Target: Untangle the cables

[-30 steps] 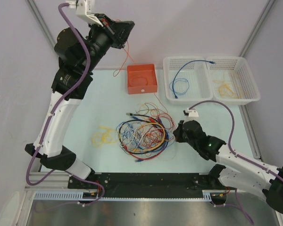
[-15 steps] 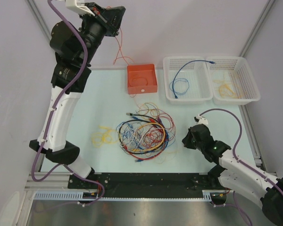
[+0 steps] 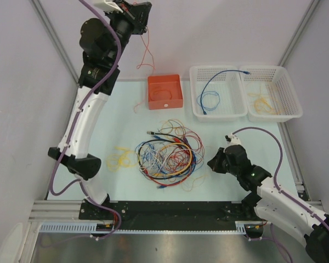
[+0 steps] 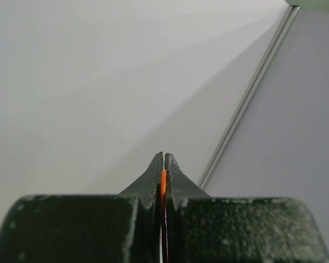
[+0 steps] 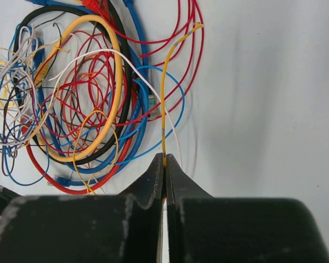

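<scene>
The cables (image 3: pixel 167 156) lie as a tangle of red, blue, yellow, black and white loops in the middle of the table, also seen in the right wrist view as cables (image 5: pixel 82 93). My left gripper (image 3: pixel 140 13) is raised high at the back, shut on a thin orange wire (image 3: pixel 148 53) that hangs down toward the table. That orange wire (image 4: pixel 163 178) shows pinched inside the left gripper (image 4: pixel 164 156). My right gripper (image 3: pixel 211 163) sits low, right of the tangle. This right gripper (image 5: pixel 164 158) is shut on a thin yellow wire (image 5: pixel 164 109) leading into the tangle.
An orange box (image 3: pixel 165 91) stands behind the tangle. Two white baskets sit at the back right: the left basket (image 3: pixel 200 112) holds a blue cable (image 3: pixel 208 98), the right basket (image 3: pixel 290 109) a yellow one (image 3: pixel 260 101). A loose yellow wire bundle (image 3: pixel 119 158) lies left of the tangle.
My left gripper has moved farther back with the orange wire, lifting more of it off the table. The right gripper has drawn back toward the near right, still pinching the yellow wire.
</scene>
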Tool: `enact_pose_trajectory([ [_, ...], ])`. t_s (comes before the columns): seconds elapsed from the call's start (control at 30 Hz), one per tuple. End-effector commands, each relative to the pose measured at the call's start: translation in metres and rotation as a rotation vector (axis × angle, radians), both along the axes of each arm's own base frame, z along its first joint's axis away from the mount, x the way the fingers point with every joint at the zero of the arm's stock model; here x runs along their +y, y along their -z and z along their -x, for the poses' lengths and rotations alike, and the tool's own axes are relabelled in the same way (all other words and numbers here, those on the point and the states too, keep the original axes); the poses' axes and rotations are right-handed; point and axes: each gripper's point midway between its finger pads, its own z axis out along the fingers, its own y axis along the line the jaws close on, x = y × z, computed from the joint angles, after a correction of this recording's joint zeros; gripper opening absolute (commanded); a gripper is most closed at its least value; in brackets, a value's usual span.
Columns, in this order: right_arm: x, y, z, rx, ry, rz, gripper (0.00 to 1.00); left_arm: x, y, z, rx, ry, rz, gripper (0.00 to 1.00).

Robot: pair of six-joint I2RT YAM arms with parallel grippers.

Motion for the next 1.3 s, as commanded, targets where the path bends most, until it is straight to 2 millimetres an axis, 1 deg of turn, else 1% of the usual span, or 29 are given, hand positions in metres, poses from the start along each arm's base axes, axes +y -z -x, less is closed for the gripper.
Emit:
enact_pose_trajectory([
  [0.0, 0.016, -0.030, -0.007, -0.055, -0.037, -0.090, 0.00, 0.021, -0.010, -0.026, -0.076, -0.101, 0.026, 0.00],
  [0.03, 0.018, -0.032, -0.007, -0.057, -0.046, -0.096, 0.00, 0.019, -0.002, -0.038, -0.069, -0.113, 0.019, 0.00],
  [0.07, 0.019, -0.034, -0.007, -0.059, -0.050, -0.098, 0.00, 0.022, 0.001, -0.044, -0.066, -0.131, 0.014, 0.00],
  [0.1, 0.020, -0.035, -0.007, -0.058, -0.052, -0.099, 0.00, 0.026, -0.006, -0.047, -0.106, -0.153, 0.031, 0.00],
  [0.17, 0.022, -0.039, -0.009, -0.062, -0.059, -0.105, 0.00, 0.026, 0.001, -0.062, -0.116, -0.178, 0.030, 0.00],
  [0.2, 0.022, -0.040, -0.010, -0.062, -0.062, -0.102, 0.00, 0.030, -0.005, -0.063, -0.154, -0.198, 0.039, 0.00],
  [0.23, 0.023, -0.041, -0.010, -0.064, -0.062, -0.104, 0.00, 0.027, 0.002, -0.073, -0.157, -0.206, 0.036, 0.00],
  [0.27, 0.022, -0.040, -0.012, -0.065, -0.063, -0.098, 0.00, 0.025, 0.003, -0.077, -0.170, -0.211, 0.039, 0.00],
  [0.3, 0.022, -0.040, -0.013, -0.067, -0.060, -0.094, 0.00, 0.026, -0.004, -0.076, -0.219, -0.217, 0.053, 0.00],
  [0.33, 0.022, -0.041, -0.015, -0.074, -0.058, -0.093, 0.00, 0.023, 0.001, -0.084, -0.228, -0.219, 0.051, 0.00],
  [0.37, 0.021, -0.039, -0.016, -0.068, -0.056, -0.085, 0.00, 0.020, 0.002, -0.087, -0.243, -0.214, 0.053, 0.00],
  [0.4, 0.021, -0.037, -0.017, -0.067, -0.053, -0.081, 0.00, 0.021, -0.004, -0.086, -0.286, -0.217, 0.069, 0.00],
  [0.43, 0.020, -0.037, -0.019, -0.067, -0.050, -0.079, 0.00, 0.016, 0.003, -0.093, -0.292, -0.210, 0.066, 0.00],
  [0.47, 0.020, -0.035, -0.020, -0.061, -0.048, -0.077, 0.00, 0.018, -0.001, -0.093, -0.322, -0.216, 0.079, 0.00],
  [0.5, 0.018, -0.032, -0.021, -0.052, -0.041, -0.072, 0.00, 0.019, 0.000, -0.096, -0.331, -0.221, 0.086, 0.00],
  [0.53, 0.019, -0.032, -0.022, -0.049, -0.046, -0.078, 0.00, 0.019, 0.007, -0.104, -0.329, -0.227, 0.089, 0.00],
  [0.6, 0.017, -0.028, -0.024, -0.037, -0.038, -0.074, 0.00, 0.023, 0.010, -0.111, -0.351, -0.256, 0.111, 0.00],
  [0.67, 0.017, -0.026, -0.025, -0.031, -0.042, -0.072, 0.00, 0.025, 0.025, -0.126, -0.340, -0.283, 0.117, 0.00],
  [0.7, 0.017, -0.026, -0.025, -0.029, -0.043, -0.071, 0.00, 0.027, 0.026, -0.127, -0.363, -0.299, 0.130, 0.00],
  [0.73, 0.016, -0.025, -0.026, -0.026, -0.041, -0.071, 0.00, 0.025, 0.037, -0.136, -0.356, -0.307, 0.128, 0.00],
  [0.8, 0.017, -0.025, -0.027, -0.028, -0.046, -0.071, 0.00, 0.028, 0.045, -0.144, -0.368, -0.335, 0.150, 0.00],
  [0.83, 0.016, -0.023, -0.028, -0.027, -0.045, -0.064, 0.00, 0.026, 0.058, -0.153, -0.355, -0.342, 0.148, 0.00],
  [0.9, 0.015, -0.021, -0.029, -0.028, -0.042, -0.054, 0.00, 0.027, 0.065, -0.159, -0.358, -0.352, 0.165, 0.00],
  [0.93, 0.014, -0.019, -0.028, -0.025, -0.039, -0.048, 0.00, 0.024, 0.077, -0.167, -0.344, -0.355, 0.162, 0.00],
  [1.0, 0.013, -0.019, -0.029, -0.030, -0.037, -0.046, 0.00, 0.024, 0.085, -0.174, -0.338, -0.361, 0.171, 0.00],
  [1.1, 0.011, -0.016, -0.028, -0.027, -0.033, -0.041, 0.00, 0.024, 0.087, -0.175, -0.343, -0.366, 0.176, 0.00],
  [1.27, 0.012, -0.016, -0.028, -0.030, -0.035, -0.045, 0.00, 0.028, 0.079, -0.170, -0.364, -0.382, 0.171, 0.00],
])
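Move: Ahead of the raised left hand, which already holds a thin orange cable, the orange box lies about 19 cm farther out, nearly in line sideways and some 60 cm below. The near white basket stands roughly 21 cm to the right of the box, level with it. The cable tangle is about 15 cm back from the hand and straight in line, with the loose yellow cable 18 cm left of the tangle. From the right hand the box lies some 40 cm ahead and 17 cm left. Carrying the thin orange cable high over the table, the left hand swings forward about 20 cm towards the orange box, dips at first, levels off, then sinks to 12 cm lower; its wrist turns some 20 degrees counter-clockwise and tips farther up, fingers staying shut. Beside the tangle the right hand keeps its thin yellow cable pinched, bobs up and down, and eases barely 2 cm forward. ##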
